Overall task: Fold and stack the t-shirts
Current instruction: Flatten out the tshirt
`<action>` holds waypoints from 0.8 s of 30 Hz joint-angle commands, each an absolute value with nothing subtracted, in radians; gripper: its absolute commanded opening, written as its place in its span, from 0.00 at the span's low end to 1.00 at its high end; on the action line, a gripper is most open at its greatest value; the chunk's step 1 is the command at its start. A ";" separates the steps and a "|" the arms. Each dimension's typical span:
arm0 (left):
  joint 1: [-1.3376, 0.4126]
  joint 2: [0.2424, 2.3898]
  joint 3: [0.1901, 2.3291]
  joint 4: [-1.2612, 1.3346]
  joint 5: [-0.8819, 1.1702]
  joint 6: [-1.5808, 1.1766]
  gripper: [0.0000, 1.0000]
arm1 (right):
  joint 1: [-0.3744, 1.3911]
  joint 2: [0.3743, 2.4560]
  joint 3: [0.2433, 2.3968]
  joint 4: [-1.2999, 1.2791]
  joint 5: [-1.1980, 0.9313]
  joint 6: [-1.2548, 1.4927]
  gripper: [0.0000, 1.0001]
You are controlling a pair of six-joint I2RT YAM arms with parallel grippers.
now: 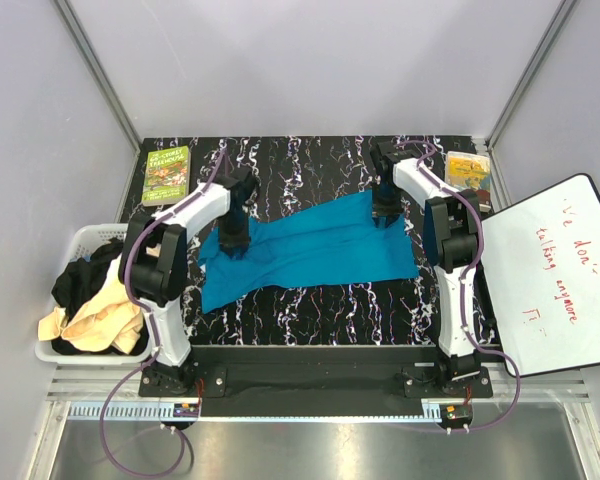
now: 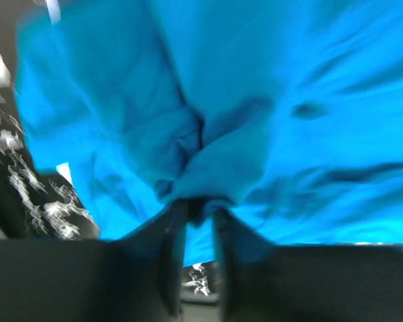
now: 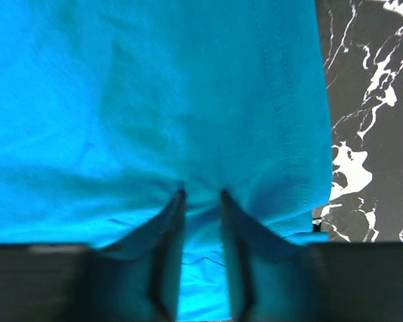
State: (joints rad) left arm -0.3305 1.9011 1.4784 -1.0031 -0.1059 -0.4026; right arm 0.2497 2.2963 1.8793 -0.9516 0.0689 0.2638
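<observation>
A teal blue t-shirt (image 1: 320, 250) lies spread across the black marbled table, lengthways from left to right. My left gripper (image 1: 232, 240) is down on its left end; in the left wrist view the gripper (image 2: 198, 211) has its fingers a little apart, with a bunched teal fold (image 2: 208, 168) at the tips. My right gripper (image 1: 385, 215) is at the shirt's far right corner. In the right wrist view this gripper (image 3: 201, 196) also stands narrowly open, with flat teal cloth (image 3: 154, 100) under and between the fingers. A black t-shirt (image 1: 80, 280) and a cream one (image 1: 105, 315) lie in the basket.
The white slatted basket (image 1: 80, 238) stands off the table's left edge. A green book (image 1: 166, 175) lies at the back left corner and a yellow book (image 1: 467, 170) at the back right. A whiteboard (image 1: 555, 270) leans at the right.
</observation>
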 commanded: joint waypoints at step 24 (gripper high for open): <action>-0.321 2.104 1.834 -1.022 -0.129 -0.393 0.94 | 0.255 2.283 1.894 -1.009 0.003 0.213 0.56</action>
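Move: The left hand is about 5 cm above the table, its barely parted fingertips still at a gathered peak of t-shirt. The bunched far flap it goes for lies some 7 cm ahead and 1 cm to its right; the green book is about 25 cm ahead and 19 cm left. The right hand's fingertips are down on the shirt fold directly under them; the shirt's right edge is about 6 cm to their right and level with them, its near right corner roughly 15 cm back and 9 cm right. The left fingers let go of the gathered cloth, opening wide as the hand dips and draws back about 4 cm. It then lifts clear and swings forward over the bunched far flap, some 10 cm from its rearmost point, already sinking again at the end. The right hand stays almost in place, fingertips still on the cloth, and spreads its fingers to about half open. ##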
